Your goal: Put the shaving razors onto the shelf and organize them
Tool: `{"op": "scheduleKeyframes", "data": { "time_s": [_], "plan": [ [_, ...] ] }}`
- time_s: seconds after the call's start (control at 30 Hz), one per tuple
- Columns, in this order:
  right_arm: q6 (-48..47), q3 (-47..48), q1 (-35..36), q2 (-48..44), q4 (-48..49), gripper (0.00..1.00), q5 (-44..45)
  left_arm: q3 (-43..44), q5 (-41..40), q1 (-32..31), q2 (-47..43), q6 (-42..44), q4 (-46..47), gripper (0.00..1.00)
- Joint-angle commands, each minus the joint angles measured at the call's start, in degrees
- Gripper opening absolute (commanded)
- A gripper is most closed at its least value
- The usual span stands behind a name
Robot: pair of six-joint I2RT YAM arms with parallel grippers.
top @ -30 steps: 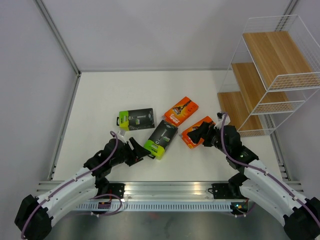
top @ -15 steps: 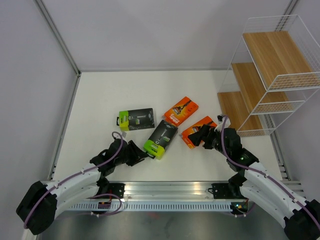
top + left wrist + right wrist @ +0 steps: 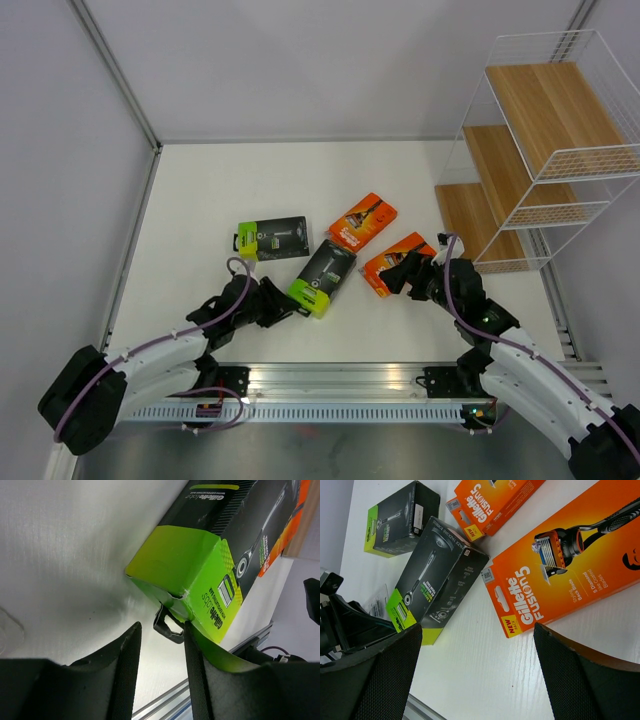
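Observation:
My left gripper [image 3: 290, 305] is open at the lime-green end of a black razor pack [image 3: 322, 277]. In the left wrist view its fingers straddle the pack's black hang tab [image 3: 167, 626], and the right finger touches the lime end [image 3: 200, 575]. My right gripper [image 3: 398, 272] is wide open and empty [image 3: 477, 630] at the near end of an orange pack [image 3: 570, 565]. A second orange pack [image 3: 362, 222] and a second black pack [image 3: 272, 238] lie further back. A clear blister [image 3: 376, 602] lies by the left arm. The shelf [image 3: 545, 110] stands at the far right.
The shelf's lowest wood tier [image 3: 470, 220] sits just right of the orange packs. A metal rail [image 3: 330, 380] runs along the table's near edge. Grey walls close in the left and far sides.
My left gripper has moved down at the lime end of the black pack. My right gripper has drawn back a little from the orange pack. The packs have not moved.

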Motion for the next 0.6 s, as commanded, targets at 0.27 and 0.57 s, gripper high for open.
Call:
{"op": "scheduleKeyframes", "data": {
  "time_s": [0.27, 0.57],
  "plan": [
    [0.23, 0.09, 0.17, -1.87, -0.64, 0.98, 1.71, 0.26, -2.86, -0.19, 4.57, 1.47, 11.72, 0.32],
    [0.93, 0.17, 0.17, -0.47, 0.68, 0.98, 0.92, 3.77, -3.48, -0.19, 5.9, 6.65, 12.8, 0.02]
  ]
}}
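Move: The black-and-green box I'm going for has its middle about 8 cm ahead of my left hand and 6 cm to the right, roughly level with it in height; its black hanging loop is just past my fingertips, 2 cm ahead and 1 cm right. The other black box sits some 16 cm ahead and 5 cm left, the far orange box about 19 cm ahead and 15 cm right. From my right hand the black-and-green box lies some 14 cm left, 3 cm ahead and 8 cm lower. I close my half-open left fingers almost shut on the loop at the box's near green end, dipping slightly while I ease forward. Then I come up about 1.5 cm as I keep going forward and a little right, roughly 2.5 cm in all, against that end of the box, my fingers tipping up some 5 degrees. ##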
